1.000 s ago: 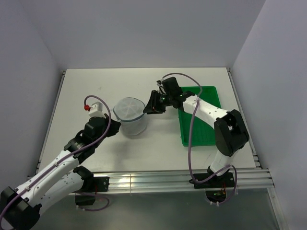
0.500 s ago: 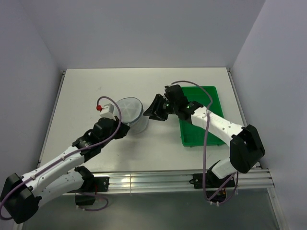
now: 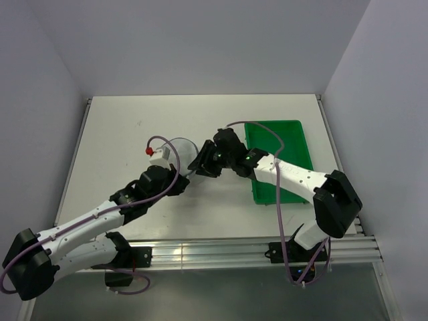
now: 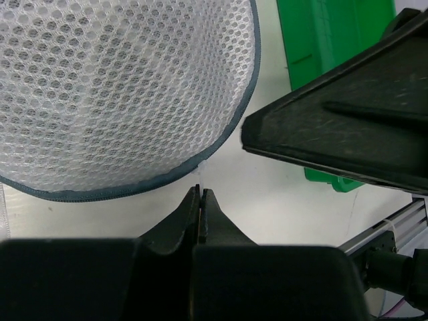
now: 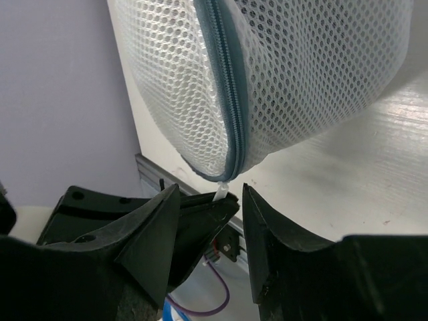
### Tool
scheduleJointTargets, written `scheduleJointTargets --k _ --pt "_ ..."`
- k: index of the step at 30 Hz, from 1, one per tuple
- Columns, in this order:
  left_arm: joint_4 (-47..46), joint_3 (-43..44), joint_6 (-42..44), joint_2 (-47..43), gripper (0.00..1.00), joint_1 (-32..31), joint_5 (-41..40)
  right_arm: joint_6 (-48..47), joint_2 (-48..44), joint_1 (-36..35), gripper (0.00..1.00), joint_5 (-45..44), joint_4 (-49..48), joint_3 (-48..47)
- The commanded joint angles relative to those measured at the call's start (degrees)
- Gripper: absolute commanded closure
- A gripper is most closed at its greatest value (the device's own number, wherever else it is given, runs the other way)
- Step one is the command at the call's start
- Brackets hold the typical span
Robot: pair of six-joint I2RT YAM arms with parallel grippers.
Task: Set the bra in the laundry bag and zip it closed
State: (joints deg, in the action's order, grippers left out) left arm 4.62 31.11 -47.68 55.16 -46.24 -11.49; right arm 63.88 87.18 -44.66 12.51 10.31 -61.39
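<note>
The laundry bag (image 3: 179, 148), a white mesh cylinder with a grey zipper rim (image 5: 224, 80), sits mid-table and fills the left wrist view (image 4: 120, 87). My left gripper (image 3: 186, 178) is shut on the small white zipper pull tab (image 4: 198, 176) at the bag's rim. My right gripper (image 3: 200, 164) stands open just right of the bag. Its jaws straddle the left gripper's tips and the pull tab (image 5: 221, 192) without touching the tab. The bra shows in no view.
A green plastic tray (image 3: 287, 144) lies right of the bag, under the right forearm; its corner shows in the left wrist view (image 4: 328, 33). The aluminium rail runs along the table's near edge (image 3: 234, 251).
My left gripper has swung right along the bag's near side, staying shut. The right gripper has opened wider and come down and left to the bag's rim.
</note>
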Motion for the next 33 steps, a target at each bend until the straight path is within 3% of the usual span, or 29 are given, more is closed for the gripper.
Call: scheduleJointTargets --k 1,12,16,19,33 --pt "-2.6 2.9 0.31 0.3 1.0 -0.34 -0.82 0.37 0.89 -1.04 0.51 -2.84 -0.9 -2.24" --pt "-1.55 4.48 0.92 1.44 1.0 -0.34 -0.91 0.02 5.81 -1.39 0.63 -3.81 -2.22 -4.09" --pt "-0.41 4.4 0.66 1.97 1.0 -0.34 -1.61 0.2 6.25 -1.22 0.9 -4.43 -1.61 -5.49" --pt "0.29 3.96 0.22 1.01 1.0 -0.34 -2.31 0.37 6.16 -0.6 1.0 -4.78 -0.9 -6.29" --pt "7.76 2.11 -1.45 -4.26 1.0 2.99 -7.67 -3.05 4.67 6.6 1.0 -1.18 1.38 -6.73"
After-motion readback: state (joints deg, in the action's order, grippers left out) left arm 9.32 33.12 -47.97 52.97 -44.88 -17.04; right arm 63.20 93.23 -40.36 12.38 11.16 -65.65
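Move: The right hand hangs open just above the end of the laundry bag's zip: the zip edge it will close on lies about 1 cm ahead, 1 cm to its left and 3 cm below. The zip pull, already pinched by the left fingers, is level with the right hand, some 2 cm left and 3 cm below; the green bin is about 29 cm right, 2 cm ahead and 12 cm below. From the left hand, the bag's white end tab lies roughly 4 cm ahead, 7 cm left and 3 cm below; that zip edge is 2 cm ahead, 1 cm right and level. The right hand sinks about 3 cm onto the zip edge beside the left fingertips while the left holds nearly still, rising and dipping by a centimetre, and the right fingers shut from half open to pinch the zip tape next to the pull. Then the hands part: the right keeps its pinch and carries the tape some 3 cm forward and 2 cm to the right, rising slightly, while the left, still gripping the pull, draws it nearly 3 cm to the left towards the bag's end tab, turning about 5 degrees counter-clockwise. ##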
